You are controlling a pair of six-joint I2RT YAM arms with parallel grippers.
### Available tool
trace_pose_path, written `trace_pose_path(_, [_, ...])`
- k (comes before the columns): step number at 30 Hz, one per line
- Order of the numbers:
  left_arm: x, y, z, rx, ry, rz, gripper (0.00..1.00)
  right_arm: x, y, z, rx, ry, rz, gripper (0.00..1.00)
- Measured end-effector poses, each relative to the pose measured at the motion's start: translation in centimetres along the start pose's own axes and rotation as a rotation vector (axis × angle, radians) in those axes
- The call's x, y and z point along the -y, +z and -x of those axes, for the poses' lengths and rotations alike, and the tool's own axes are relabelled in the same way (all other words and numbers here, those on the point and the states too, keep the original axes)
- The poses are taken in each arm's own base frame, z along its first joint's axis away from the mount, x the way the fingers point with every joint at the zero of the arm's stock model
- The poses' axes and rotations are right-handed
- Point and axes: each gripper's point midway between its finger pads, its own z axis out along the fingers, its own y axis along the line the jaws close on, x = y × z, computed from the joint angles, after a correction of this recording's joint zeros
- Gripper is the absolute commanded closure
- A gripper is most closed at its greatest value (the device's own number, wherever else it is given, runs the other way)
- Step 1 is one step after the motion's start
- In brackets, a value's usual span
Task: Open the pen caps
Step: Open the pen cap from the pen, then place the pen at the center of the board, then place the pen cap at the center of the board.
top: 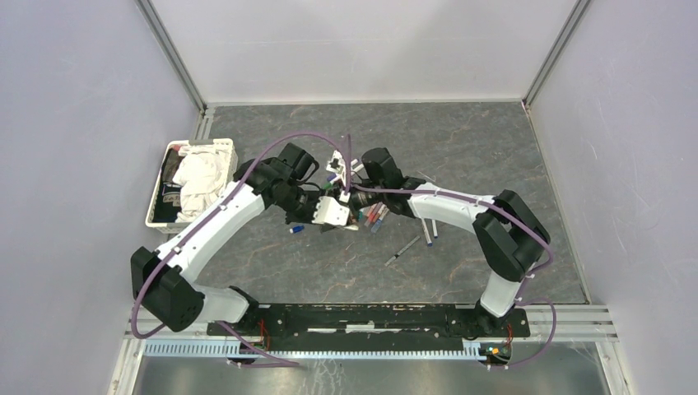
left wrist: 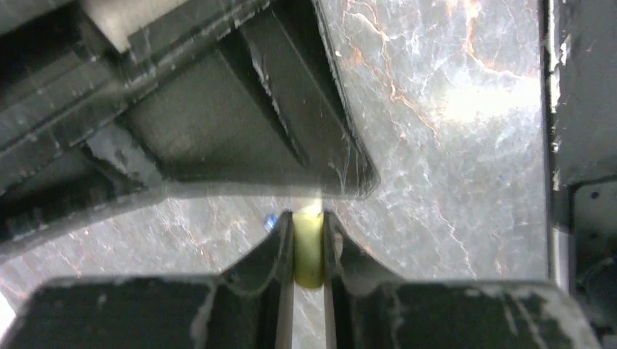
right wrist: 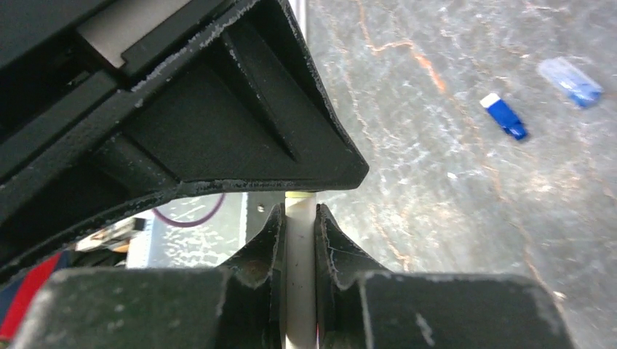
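My left gripper (left wrist: 308,218) is shut on a yellow pen cap (left wrist: 308,251), which stands between its two fingers. My right gripper (right wrist: 300,212) is shut on the white barrel of a pen (right wrist: 300,254). The two grippers face each other closely above the middle of the table, left gripper (top: 336,211) and right gripper (top: 346,171); each fills the upper part of the other's wrist view and hides the joint between cap and barrel. Several more pens (top: 374,216) lie in a heap just right of the grippers. A loose blue cap (right wrist: 504,116) lies on the table.
A white basket (top: 156,206) with cloth in it stands at the left. Single pens (top: 428,230) lie right of the heap, and one more (top: 401,249) lies nearer the front. A blue cap (top: 296,229) lies below the left wrist. A pale blue cap (right wrist: 571,80) lies beside the blue one.
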Motion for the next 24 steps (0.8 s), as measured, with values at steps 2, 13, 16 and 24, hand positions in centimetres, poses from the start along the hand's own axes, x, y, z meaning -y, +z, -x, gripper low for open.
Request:
trace_pose_path(2, [-0.5, 0.3, -0.8, -0.034, 0.019, 0.008, 0.98, 0.7, -0.6, -0.5, -0.004, -0.015, -0.028, 1.00])
trace_pose_path(13, [-3.3, -5.0, -10.3, -0.211, -0.154, 0.159, 0.98, 3.7, -6.9, -9.8, -0.150, 0.260, -0.235, 1.00])
trace_pose_path(16, [-3.9, -3.5, -9.7, -0.135, -0.198, 0.190, 0.98, 5.4, -8.9, -8.8, -0.109, 0.233, -0.375, 1.00])
trace_pose_path(24, [-4.6, 3.1, -13.0, -0.105, -0.451, 0.197, 0.98, 11.6, -22.7, -6.7, 0.208, 0.209, -1.040, 1.00])
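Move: My left hand already grips the yellow cap and my right hand the pen's body. The clear cap lies about 3 cm ahead, 6 cm left of my left hand and the blue cap level ahead, 5 cm left, both some 15 cm below. From my right hand, the pair of uncapped pens lies about 1 cm ahead, 25 cm right; the row of pens about 5 cm ahead, 11 right; the grey pen about 6 back, 18 right; all some 15 below. I pull the cap off sideways: my left hand snaps about 11 cm left and some 5 cm forward while my right sweeps right and down. Then my left eases back slightly right and sinks about 8 cm towards the loose caps, turning counter-clockwise; my right swings right and forward towards the uncapped pens, turning some 50 degrees clockwise. Both grips stay shut. ##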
